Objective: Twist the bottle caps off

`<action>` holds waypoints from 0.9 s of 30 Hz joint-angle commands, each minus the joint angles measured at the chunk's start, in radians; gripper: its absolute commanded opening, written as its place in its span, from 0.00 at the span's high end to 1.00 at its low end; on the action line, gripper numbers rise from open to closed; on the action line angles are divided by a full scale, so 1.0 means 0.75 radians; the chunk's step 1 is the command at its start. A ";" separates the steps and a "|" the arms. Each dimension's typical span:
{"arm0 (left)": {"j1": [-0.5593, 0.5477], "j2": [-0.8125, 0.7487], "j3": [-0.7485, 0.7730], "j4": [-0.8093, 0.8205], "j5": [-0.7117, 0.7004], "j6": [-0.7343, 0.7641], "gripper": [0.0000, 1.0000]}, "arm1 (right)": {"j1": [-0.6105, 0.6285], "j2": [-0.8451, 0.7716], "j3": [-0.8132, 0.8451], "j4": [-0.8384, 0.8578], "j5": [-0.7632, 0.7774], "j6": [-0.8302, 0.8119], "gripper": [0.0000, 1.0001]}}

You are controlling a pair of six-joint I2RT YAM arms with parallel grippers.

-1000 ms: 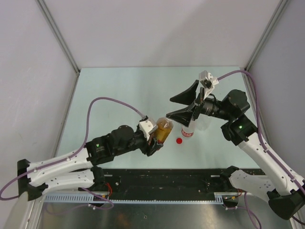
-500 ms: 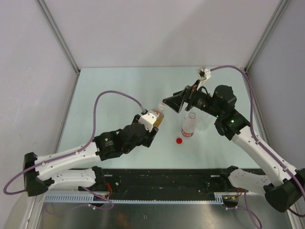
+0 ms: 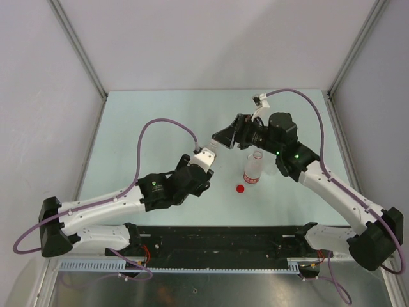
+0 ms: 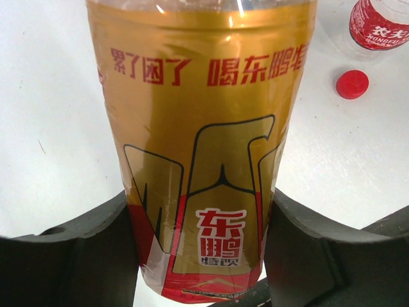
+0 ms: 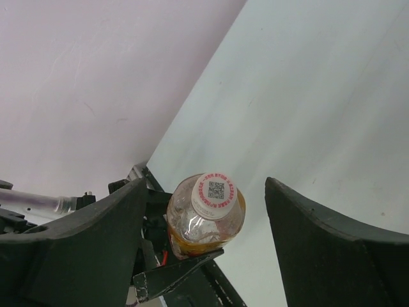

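Note:
My left gripper is shut on the lower body of the amber bottle, which has a gold and red label, and holds it off the table. Its white cap sits on the neck and points at my right gripper. That gripper is open, with a finger on either side of the cap and a gap to each. From above, the right gripper meets the left gripper near the table's middle. A clear bottle with a red-and-white label stands uncapped, with a red cap on the table beside it.
The pale green table is bordered by grey walls and metal posts. The right arm's forearm runs over the right side, close behind the labelled bottle. A black rail lies along the near edge.
The left arm has carried the amber bottle away from the near edge. The right gripper has come down to around the amber bottle's cap.

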 commanded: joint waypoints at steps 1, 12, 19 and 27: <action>-0.009 -0.009 0.062 0.009 -0.044 -0.039 0.59 | 0.031 0.034 0.010 0.020 0.023 0.019 0.25; -0.009 0.002 0.057 0.008 -0.013 -0.037 0.59 | 0.049 0.093 0.010 0.035 -0.049 0.033 0.50; -0.009 -0.003 0.058 0.007 0.007 -0.036 0.59 | 0.049 0.090 0.011 0.046 -0.115 0.028 0.79; -0.010 -0.053 0.034 0.017 0.064 -0.035 0.59 | 0.043 0.020 0.011 0.085 -0.229 -0.086 0.99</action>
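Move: In the left gripper the amber bottle is still held tilted, its white cap about 7 cm ahead of that hand, 4 cm to its right and 11 cm above. From the right hand, whose fingers are still parted, this white cap is some 2 cm to the left and 3 cm below, level fore and aft. The opened red-label bottle stands roughly 14 cm right, 3 cm back and 17 cm below that hand; the loose red cap lies about 10 cm right, 7 cm back and 28 cm down. Sinking about 2.5 cm while easing 2 cm left, the right hand brings its open fingers around the amber bottle's white cap, then stops there, closes them by well over half and pinches the cap from both sides, turning only some 5 degrees. The left hand stays put and keeps its grip around the bottle's body as a steady support. ##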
